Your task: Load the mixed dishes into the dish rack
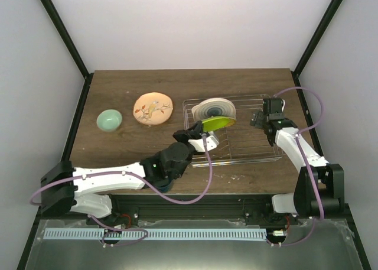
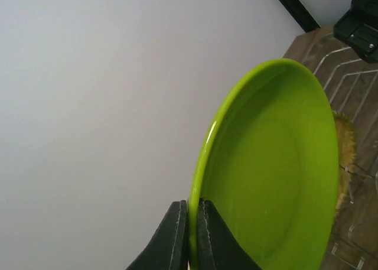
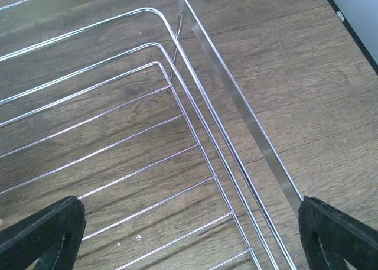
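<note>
My left gripper (image 1: 201, 134) (image 2: 192, 223) is shut on the rim of a lime green plate (image 1: 216, 123) (image 2: 271, 169). It holds the plate tilted on edge over the left end of the silver wire dish rack (image 1: 251, 146) (image 2: 354, 75). A cream plate with teal rings (image 1: 214, 109) stands upright in the rack just behind the green one. On the table to the left lie a tan plate with a drawing (image 1: 153, 108) and a pale mint bowl (image 1: 109, 119). My right gripper (image 1: 260, 120) (image 3: 189, 231) hangs open over the rack's right end (image 3: 177, 134), holding nothing.
A yellowish edge (image 2: 346, 149) shows behind the green plate in the left wrist view. The rack's raised rim (image 3: 236, 98) runs under the right gripper. Black frame posts (image 1: 65, 39) stand at the table's back corners.
</note>
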### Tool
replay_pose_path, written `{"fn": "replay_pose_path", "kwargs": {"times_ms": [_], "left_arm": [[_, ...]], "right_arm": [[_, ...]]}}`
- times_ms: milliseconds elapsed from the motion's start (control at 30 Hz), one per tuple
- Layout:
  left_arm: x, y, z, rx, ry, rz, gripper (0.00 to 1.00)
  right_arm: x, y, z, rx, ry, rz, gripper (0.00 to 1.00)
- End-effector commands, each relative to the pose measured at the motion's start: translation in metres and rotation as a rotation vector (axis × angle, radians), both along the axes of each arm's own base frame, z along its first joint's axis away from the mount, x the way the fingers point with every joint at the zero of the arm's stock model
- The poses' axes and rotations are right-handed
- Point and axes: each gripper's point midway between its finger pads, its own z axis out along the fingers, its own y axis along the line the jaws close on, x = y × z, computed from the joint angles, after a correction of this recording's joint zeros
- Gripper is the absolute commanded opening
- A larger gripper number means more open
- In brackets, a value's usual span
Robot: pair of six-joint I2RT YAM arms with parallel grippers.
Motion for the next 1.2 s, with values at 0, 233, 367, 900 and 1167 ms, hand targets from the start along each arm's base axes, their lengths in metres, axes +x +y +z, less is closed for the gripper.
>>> {"fn": "replay_pose_path", "kwargs": {"times_ms": [0,233,367,900,1167], "left_arm": [[0.001,-0.007,0.026,0.0,-0.145,0.027,0.0],[0.004,-0.029,0.005,0.111,-0.224,0.016,0.0],[0.005,-0.034,-0.005,0.129,-0.241,0.009,0.0],[0.025,-0.051,-0.068,0.283,-0.21,0.011,0.0],[0.026,-0.055,-0.081,0.292,-0.152,-0.005,0.01]], "right_arm": [[0.006,-0.008,0.011,-0.012,-0.035,-0.029,1.0],[0.006,-0.008,0.011,-0.016,-0.038,-0.028,1.0],[0.006,-0.009,0.014,-0.019,-0.048,-0.033,1.0],[0.006,-0.008,0.018,-0.02,-0.06,-0.026,1.0],[0.005,-0.008,0.016,-0.018,-0.054,-0.022,1.0]]}}
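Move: The left hand holds the green plate by its rim. The slot for it in the dish rack lies about 4 cm ahead, 7 cm to the right and 13 cm below, counted to where the plate's middle should end up. The pie-patterned plate already stands there, some 3 cm beyond the slot, and the striped plate about 7 cm beyond it. From the right hand the slot is roughly 22 cm left and 7 cm back, about level. Bring the left gripper down by about 9 cm while carrying the green plate some 5 cm right and slightly forward, first mostly rightward, then mostly down into the rack in front of the pie-patterned plate. Roll the wrist left side up by around 20 degrees as you go, tipping the fingertips up a little, and keep the rim pinched throughout. ##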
